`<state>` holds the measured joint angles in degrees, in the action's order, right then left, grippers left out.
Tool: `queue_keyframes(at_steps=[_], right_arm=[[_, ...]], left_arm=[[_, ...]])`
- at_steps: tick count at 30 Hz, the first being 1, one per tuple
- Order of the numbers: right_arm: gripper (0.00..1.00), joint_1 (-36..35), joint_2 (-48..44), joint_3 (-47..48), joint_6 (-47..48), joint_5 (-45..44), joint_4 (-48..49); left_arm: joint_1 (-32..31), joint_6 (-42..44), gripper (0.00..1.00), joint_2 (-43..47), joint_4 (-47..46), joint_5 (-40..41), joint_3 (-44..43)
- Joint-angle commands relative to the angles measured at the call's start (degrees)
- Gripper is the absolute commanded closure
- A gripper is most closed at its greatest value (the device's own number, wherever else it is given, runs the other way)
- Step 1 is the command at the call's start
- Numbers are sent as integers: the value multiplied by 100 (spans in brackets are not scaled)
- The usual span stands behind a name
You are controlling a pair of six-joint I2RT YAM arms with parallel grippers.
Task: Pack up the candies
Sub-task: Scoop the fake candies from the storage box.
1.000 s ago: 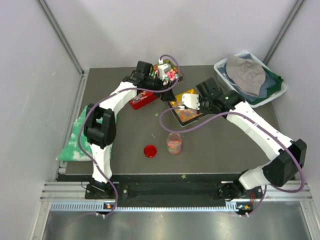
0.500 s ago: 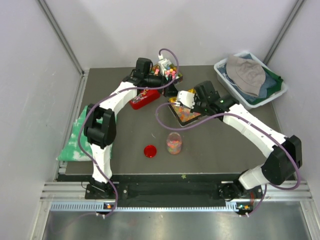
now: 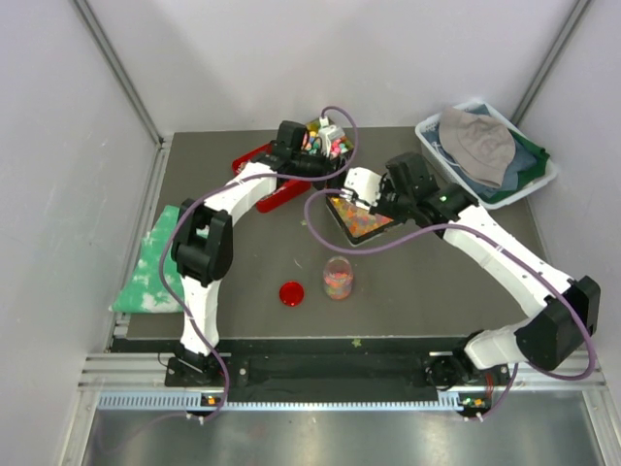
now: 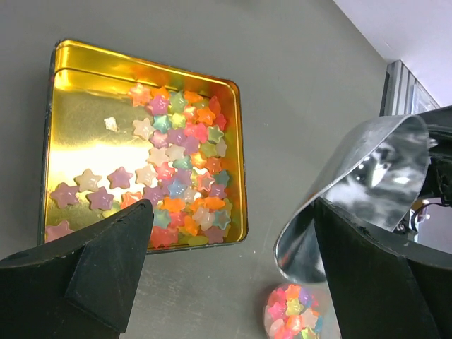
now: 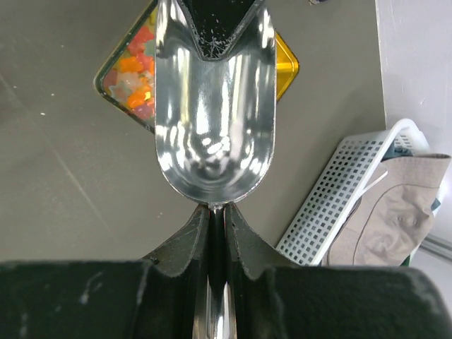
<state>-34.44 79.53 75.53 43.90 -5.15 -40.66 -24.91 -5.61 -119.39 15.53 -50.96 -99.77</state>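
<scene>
The candies [image 4: 180,173] are small glossy stars in orange, pink, yellow and green, piled at one side of a gold tray [image 4: 78,99], which also shows in the top view [image 3: 361,221]. More candies fill a small clear jar [image 3: 337,279], seen at the bottom edge of the left wrist view [image 4: 292,315]. My right gripper [image 5: 217,212] is shut on the handle of a shiny metal scoop [image 5: 212,106], which is empty and hangs above the tray's edge. My left gripper [image 4: 233,282] is open wide with nothing between its fingers, above the table next to the tray and close to the scoop [image 4: 353,198].
A red lid [image 3: 291,293] lies left of the jar. A red tin [image 3: 277,194] and a tin of wrapped sweets [image 3: 325,131] sit at the back under the left arm. A white basket of clothes [image 3: 485,150] stands at the back right, a green cloth [image 3: 150,272] at the left edge.
The left arm has swung its wrist to the right, toward the tray. The right gripper with the scoop has shifted slightly left and back over the tray.
</scene>
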Motion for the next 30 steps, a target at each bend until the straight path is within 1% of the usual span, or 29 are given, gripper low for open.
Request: queue_keyframes(at_steps=[1,5,9,12,14,17,20,26,30], right_arm=[[100,25,-376,401,-241,426,129],[100,16,-385,419,-259,445,138],[100,25,-403,270,-224,173,190],[100,33,-482,50,-224,-143,243],[100,60,-534,-99,-241,-197,252],[100,139,-605,-222,-259,-311,209],[100,235,-587,-170,-180,-399,94],[100,464,-544,208,-4,-478,-319],[100,648,-578,384,40,-478,-468]], left_arm=[[3,174,1,-5,82,148,-210],[12,200,1,-5,91,183,-210],[73,157,1,39,91,367,-350],[319,-10,1,21,3,534,-543],[416,-19,1,4,11,762,-631],[452,339,1,-119,335,1209,-842],[443,682,1,-312,450,1492,-843],[302,1245,1,-751,478,1966,-816],[100,1509,1,-884,469,2264,-825]])
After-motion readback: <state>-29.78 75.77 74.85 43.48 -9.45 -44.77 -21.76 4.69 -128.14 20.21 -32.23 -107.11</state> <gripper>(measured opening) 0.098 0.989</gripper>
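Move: The star-candy tin's middle is about 4 cm ahead of my open left hand, 5 cm to its right and 12 cm below; the bowl of the scoop is some 6 cm back and 2 cm right, barely lower. The clear jar stands roughly 13 cm back and 2 cm left, the round-candy tin about 20 cm ahead and 7 cm left. From my right hand, gripping the scoop, the star-candy tin is some 10 cm ahead, 5 cm left and 16 cm below. I take my left hand off the scoop's bowl, swinging it forward about 8 cm and left 5 cm with a slight rise, then dropping it steeply towards the star-candy tin's left corner, fingers wide open and tipping down some 15 degrees as they turn a little counter-clockwise. My right hand keeps the scoop pinched and carries it about 5 cm right, clear of the left hand. ##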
